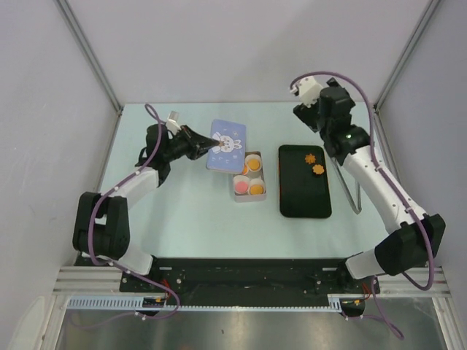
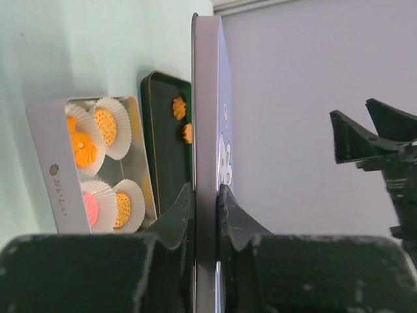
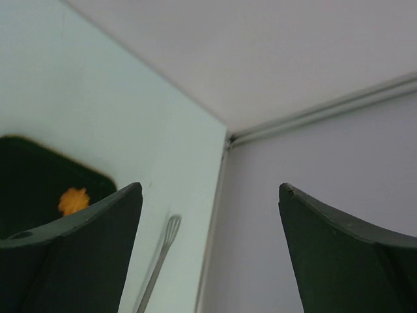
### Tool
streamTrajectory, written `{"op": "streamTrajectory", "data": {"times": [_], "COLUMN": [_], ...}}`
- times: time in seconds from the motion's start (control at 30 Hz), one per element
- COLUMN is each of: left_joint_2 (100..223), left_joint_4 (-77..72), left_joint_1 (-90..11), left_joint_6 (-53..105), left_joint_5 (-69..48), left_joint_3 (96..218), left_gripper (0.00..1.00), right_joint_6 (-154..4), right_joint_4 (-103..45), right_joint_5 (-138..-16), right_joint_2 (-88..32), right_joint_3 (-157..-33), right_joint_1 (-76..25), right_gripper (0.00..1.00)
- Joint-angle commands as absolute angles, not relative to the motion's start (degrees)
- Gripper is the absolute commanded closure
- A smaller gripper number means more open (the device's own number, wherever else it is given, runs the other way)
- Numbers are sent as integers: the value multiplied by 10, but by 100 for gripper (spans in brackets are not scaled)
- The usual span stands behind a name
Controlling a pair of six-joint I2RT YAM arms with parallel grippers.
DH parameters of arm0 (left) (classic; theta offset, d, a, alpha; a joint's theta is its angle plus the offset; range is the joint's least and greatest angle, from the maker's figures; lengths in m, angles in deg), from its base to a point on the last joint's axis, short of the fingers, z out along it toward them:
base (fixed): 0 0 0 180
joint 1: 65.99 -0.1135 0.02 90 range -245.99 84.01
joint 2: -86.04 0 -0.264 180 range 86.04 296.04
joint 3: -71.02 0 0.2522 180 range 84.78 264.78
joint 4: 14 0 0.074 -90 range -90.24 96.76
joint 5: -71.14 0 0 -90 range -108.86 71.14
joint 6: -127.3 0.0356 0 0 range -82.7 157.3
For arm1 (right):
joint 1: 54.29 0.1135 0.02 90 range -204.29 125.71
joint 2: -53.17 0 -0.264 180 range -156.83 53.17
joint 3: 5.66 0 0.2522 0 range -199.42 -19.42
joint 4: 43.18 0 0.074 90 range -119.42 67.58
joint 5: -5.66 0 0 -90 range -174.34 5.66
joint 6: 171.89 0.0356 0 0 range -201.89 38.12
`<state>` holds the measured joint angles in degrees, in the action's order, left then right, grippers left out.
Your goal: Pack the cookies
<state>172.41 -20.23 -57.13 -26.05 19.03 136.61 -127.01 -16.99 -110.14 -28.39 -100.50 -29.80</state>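
Note:
My left gripper [image 1: 206, 146] is shut on the left edge of the blue rabbit-print lid [image 1: 227, 144], which it holds tilted just left of the open tin [image 1: 249, 197]. In the left wrist view the lid [image 2: 207, 98] stands edge-on between the fingers [image 2: 177, 215]. The tin [image 2: 51, 143] holds white paper cups with orange cookies [image 2: 85, 149] and one pink cookie [image 2: 90, 208]. Two orange cookies [image 1: 314, 164] lie on the black tray [image 1: 304, 193]. My right gripper [image 3: 209, 187] is open and empty, raised near the tray's far right corner [image 1: 303, 113].
Metal tongs [image 1: 355, 193] lie on the table right of the tray, and show between my right fingers as tongs [image 3: 159, 261]. Grey walls close in the table at the back and both sides. The right arm [image 2: 384, 143] shows in the left wrist view.

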Motion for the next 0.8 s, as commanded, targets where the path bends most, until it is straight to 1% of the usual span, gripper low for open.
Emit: {"op": "streamTrajectory", "data": {"times": [0.0,0.03,0.07,0.1,0.2,0.33,0.57,0.7,0.77], "left_joint_2": [1753,1765,1772,1778,1805,1837,1876,1885,1894], "left_joint_4": [-232,-242,-240,-238,-225,-199,-162,-143,-139], "left_joint_1": [-533,-527,-521,-510,-489,-465,-443,-438,-435], "left_joint_6": [-265,-273,-273,-272,-265,-259,-235,-218,-214], "left_joint_5": [137,131,127,121,98,80,54,32,28], "left_joint_3": [1372,1372,1375,1379,1401,1439,1474,1474,1473], "left_gripper": [100,100,100,100,100,100,100,100,100], "right_joint_6": [-1093,-1077,-1062,-1051,-1024,-1003,-953,-910,-891], "right_joint_4": [61,113,131,143,146,138,123,86,44], "right_joint_5": [-951,-922,-899,-851,-767,-684,-525,-486,-470], "right_joint_2": [-311,-320,-328,-332,-319,-293,-318,-348,-358], "right_joint_3": [-1125,-1146,-1158,-1165,-1151,-1098,-1041,-1014,-1002], "right_joint_1": [-397,-421,-456,-473,-504,-506,-506,-496,-488], "right_gripper": [10,12,13,13,13,12,11,10,9]}}
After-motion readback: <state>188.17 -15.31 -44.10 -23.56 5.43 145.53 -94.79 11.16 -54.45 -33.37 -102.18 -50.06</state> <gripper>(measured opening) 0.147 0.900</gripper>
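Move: The cookie box that the lid is being taken to stands about 11 cm to the right of the left hand, perhaps 1 cm back and some 18 cm below. The green tray lies about 18 cm to the right of the box and level with it, its two flower cookies about 31 cm right of the left hand and 4 cm ahead. From the empty right hand the box is roughly 17 cm left, 6 cm back and 32 cm down. Down and to the right, some 8 cm each way, the left hand carries the pinched lid towards the box, edging slightly forward, its fingers dipping about 10 degrees. The right hand, staying wide open, first swings right, then comes back left, sinking and drawing back over the green tray, as its wrist rolls left side up and tips its fingers steeply down. ##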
